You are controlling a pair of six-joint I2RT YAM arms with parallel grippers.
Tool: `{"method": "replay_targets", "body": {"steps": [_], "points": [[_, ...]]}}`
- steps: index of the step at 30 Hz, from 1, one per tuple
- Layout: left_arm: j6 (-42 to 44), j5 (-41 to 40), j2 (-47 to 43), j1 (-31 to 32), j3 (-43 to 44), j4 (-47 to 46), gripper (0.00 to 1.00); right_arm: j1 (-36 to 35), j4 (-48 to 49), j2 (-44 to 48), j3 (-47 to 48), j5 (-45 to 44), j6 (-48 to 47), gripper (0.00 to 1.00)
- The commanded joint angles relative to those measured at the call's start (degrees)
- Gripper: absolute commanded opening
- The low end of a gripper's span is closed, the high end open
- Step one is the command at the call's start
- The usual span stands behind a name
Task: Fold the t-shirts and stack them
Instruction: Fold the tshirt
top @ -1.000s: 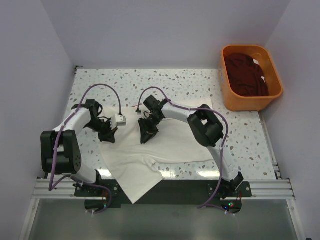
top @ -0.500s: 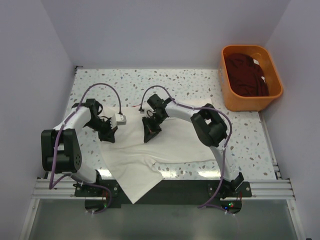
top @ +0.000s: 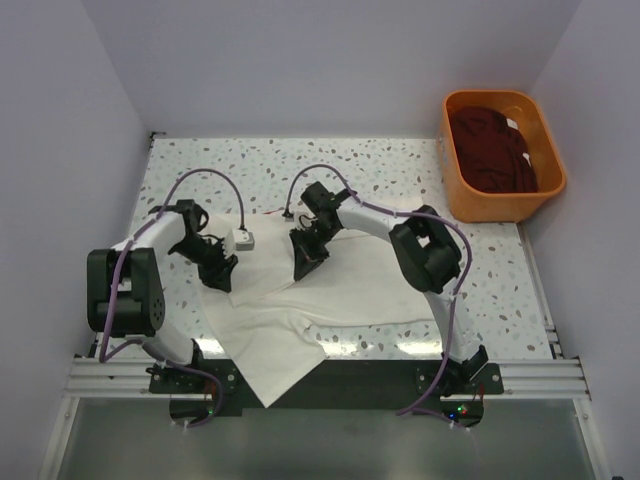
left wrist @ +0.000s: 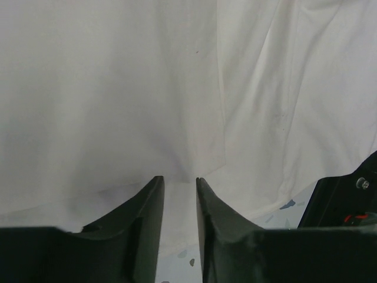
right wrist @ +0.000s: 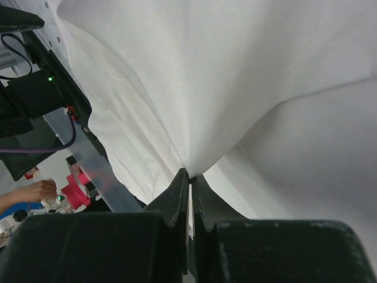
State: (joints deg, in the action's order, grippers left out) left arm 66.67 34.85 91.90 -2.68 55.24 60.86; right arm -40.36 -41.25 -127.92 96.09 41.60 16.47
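A cream-white t-shirt [top: 300, 300] lies spread across the speckled table, and one corner hangs over the front edge. My right gripper [top: 305, 258] is shut on a fold near the shirt's middle. In the right wrist view the cloth [right wrist: 235, 88] rises tent-like from the pinched tips of that gripper [right wrist: 189, 172]. My left gripper [top: 222, 272] stands at the shirt's left edge. Its jaws are a little apart, with the white cloth [left wrist: 177, 88] just ahead of the gripper [left wrist: 179, 178] and under it. A dark maroon t-shirt [top: 492, 150] lies crumpled in the tub.
An orange plastic tub [top: 465, 205] stands at the back right corner. Walls close in the table on the left, back and right. The metal rail [top: 350, 375] with the arm bases runs along the near edge. A person's hand [right wrist: 35, 191] shows beyond the table.
My left gripper's jaws have parted. My right gripper has closed on the cloth and drawn it a little to the right and away.
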Motion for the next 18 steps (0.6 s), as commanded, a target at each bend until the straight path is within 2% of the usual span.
{"method": "replay_targets", "body": {"steps": [1, 4, 5, 6, 8, 9, 11, 12, 14, 17, 18], "points": [[0.2, 0.2, -0.1, 0.6, 0.0, 0.6, 0.37, 0.0, -3.7, -0.1, 2.0, 0.3, -3.2, 0.00], [-1.2, 0.8, -0.8, 0.1, 1.3, 0.8, 0.46, -0.1, -6.3, 0.1, 2.8, -0.4, -6.5, 0.00], [-1.9, 2.7, -0.9, -0.3, 3.1, 0.7, 0.47, -0.2, -7.5, 0.0, 3.3, -0.6, -7.7, 0.05], [-2.9, 4.0, -0.7, -1.7, 4.5, 0.8, 0.48, -0.2, -8.7, 0.0, 3.9, -1.1, -8.6, 0.16], [-7.2, 8.0, 0.9, -3.6, 9.6, 0.1, 0.49, -0.1, -11.7, 0.4, 5.9, -1.7, -12.1, 0.31], [-8.9, 9.4, 1.9, -5.7, 11.4, -0.2, 0.49, 0.1, -12.4, 2.0, 6.6, -2.3, -13.3, 0.34], [-15.9, 12.2, 4.2, -7.6, 15.7, -3.4, 0.49, 1.2, -14.3, 4.4, 7.0, -3.1, -18.1, 0.47], [-21.4, 12.2, 4.7, -8.6, 16.7, -5.1, 0.49, 2.7, -14.8, 7.0, 7.2, -3.1, -19.6, 0.54], [-26.8, 9.9, 5.9, -8.9, 18.1, -11.1, 0.49, 5.1, -16.0, 9.3, 7.4, -4.2, -22.6, 0.62], [-36.1, 5.2, 7.9, -8.8, 18.6, -18.2, 0.48, 11.1, -16.7, 11.8, 8.6, -8.9, -26.2, 0.61], [-37.6, 4.3, 8.5, -8.6, 18.8, -19.2, 0.48, 13.8, -17.2, 11.9, 9.0, -14.0, -27.4, 0.60]]}}
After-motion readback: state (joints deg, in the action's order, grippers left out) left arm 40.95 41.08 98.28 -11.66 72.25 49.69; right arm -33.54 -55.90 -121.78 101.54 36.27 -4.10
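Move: The right fingers are pinching the inner front corner of the folded-in flap of the t-shirt, roughly 2 cm above the table; the red tag at the shirt's far edge lies about 16 cm ahead and 5 cm left of them. The left hand has its fingers just opening low over the flap. From it, the shirt's far-left corner is some 17 cm ahead and 2 cm left, and the flap's outer front corner 3 cm back and 1 cm right. The right fingers open and let go of the flap's inner corner after an inch or less of drift, then the hand pulls away to the right, up and forward, some 9 cm in all, fingertips swinging upward. The left hand, already releasing, opens wider, then sweeps about 12 cm forward while rising 5 cm, bearing slightly left towards the shirt's far-left corner and turning some 30 degrees counter-clockwise. ##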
